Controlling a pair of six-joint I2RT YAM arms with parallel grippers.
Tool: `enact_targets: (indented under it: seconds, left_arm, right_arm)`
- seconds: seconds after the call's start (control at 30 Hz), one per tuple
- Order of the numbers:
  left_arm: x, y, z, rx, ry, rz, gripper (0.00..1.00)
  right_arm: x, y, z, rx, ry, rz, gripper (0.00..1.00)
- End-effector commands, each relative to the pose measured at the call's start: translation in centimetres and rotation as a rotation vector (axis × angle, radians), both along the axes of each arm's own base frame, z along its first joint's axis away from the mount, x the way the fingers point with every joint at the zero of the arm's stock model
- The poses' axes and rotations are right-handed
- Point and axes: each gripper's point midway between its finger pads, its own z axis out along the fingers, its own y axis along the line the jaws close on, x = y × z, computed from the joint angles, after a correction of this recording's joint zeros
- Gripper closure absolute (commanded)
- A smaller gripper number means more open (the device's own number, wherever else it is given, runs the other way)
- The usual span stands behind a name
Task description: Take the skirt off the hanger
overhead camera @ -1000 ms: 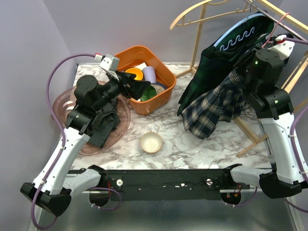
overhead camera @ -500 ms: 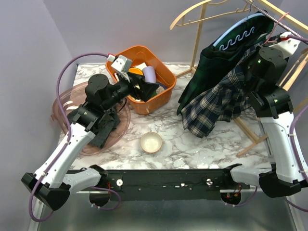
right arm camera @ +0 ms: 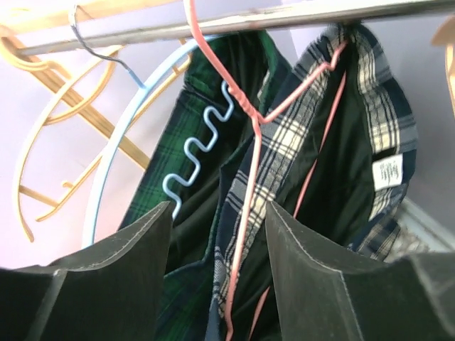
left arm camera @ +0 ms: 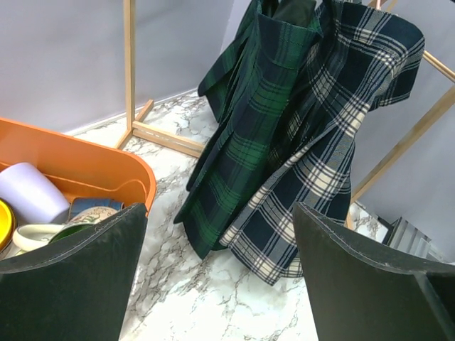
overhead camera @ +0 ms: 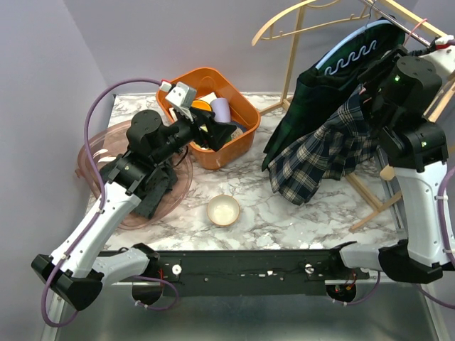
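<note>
Two skirts hang from the rail (right arm camera: 284, 18) of a wooden rack. A dark green plaid skirt (overhead camera: 313, 99) (left arm camera: 263, 106) is on a light blue hanger (right arm camera: 142, 106). Beside it, a navy and white plaid skirt (overhead camera: 320, 160) (left arm camera: 334, 156) is on a pink wire hanger (right arm camera: 250, 142). My right gripper (right arm camera: 217, 213) is open just under the rail, with the pink hanger's arm and the navy skirt's waistband between its fingers. My left gripper (left arm camera: 220, 213) (overhead camera: 217, 131) is open and empty over the orange bin, facing the skirts.
The orange bin (overhead camera: 206, 74) holds cups and bowls. A white bowl (overhead camera: 223, 210) sits on the marble table. At the left, a pink translucent tray (overhead camera: 92, 153) carries dark cloth (overhead camera: 149, 188). An empty wooden hanger (overhead camera: 284, 21) hangs on the rack, whose feet (overhead camera: 373, 206) lie on the table.
The left arm swung right and now stands over the orange bin. The right wrist rose and shifted right, closer to the rail.
</note>
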Motion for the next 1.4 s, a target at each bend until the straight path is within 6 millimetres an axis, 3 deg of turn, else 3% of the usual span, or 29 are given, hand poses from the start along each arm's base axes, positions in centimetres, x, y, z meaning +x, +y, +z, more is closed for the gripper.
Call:
enact_targets:
  seconds: [0.0,0.47,0.87,0.97,1.0,1.1,1.13,1.37]
  left_arm:
    - [-0.7,0.4,1.0,-0.016,-0.035,0.012,0.07]
    - [-0.9,0.3,-0.4,0.011,-0.020,0.010,0.06]
    - [-0.5,0.1,-1.0,0.012,-0.009,0.019,0.06]
    - [-0.4,0.0,-1.1,0.013,-0.008,0.019,0.06]
    - [-0.4,0.0,-1.1,0.013,-0.008,0.017,0.06]
    - [-0.4,-0.1,-0.9,0.011,-0.014,0.013,0.06]
    - [-0.5,-0.1,-0.8,0.009,-0.017,0.010,0.06]
    - [-0.5,-0.3,0.5,-0.002,-0.039,0.002,0.06]
  right_arm:
    - [0.2,-0.4,-3.7,0.016,0.161,-0.051,0.36]
    - [2.3,-0.2,-6.2,0.019,0.200,-0.061,0.37]
    - [3.8,-1.4,-5.2,-0.013,0.141,-0.104,0.49]
    - [3.8,-1.6,-5.3,-0.013,0.131,-0.108,0.61]
    - [4.0,-1.6,-5.3,-0.012,0.120,-0.109,0.72]
    - [3.8,-1.9,-4.3,-0.017,0.081,-0.120,0.87]
    - [3.8,-2.1,-4.3,-0.021,0.075,-0.128,0.96]
    - [2.3,-2.7,-1.0,-0.017,-0.037,-0.138,0.99]
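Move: The pink hanger's wire, the part to be gripped, lies about 4 cm ahead of the open right hand, 1 cm to its right and 6 cm lower. The plaid skirt hangs from that hanger, its middle roughly 4 cm ahead, 3 cm left and 15 cm below; the green garment is some 7 cm ahead, 9 cm left and 12 cm down. From the left hand the wire is about 10 cm ahead, 34 cm right and 4 cm higher. Right hand sinks about 6 cm, reaches some 4 forward, tips down and pinches the pink hanger's wire. ##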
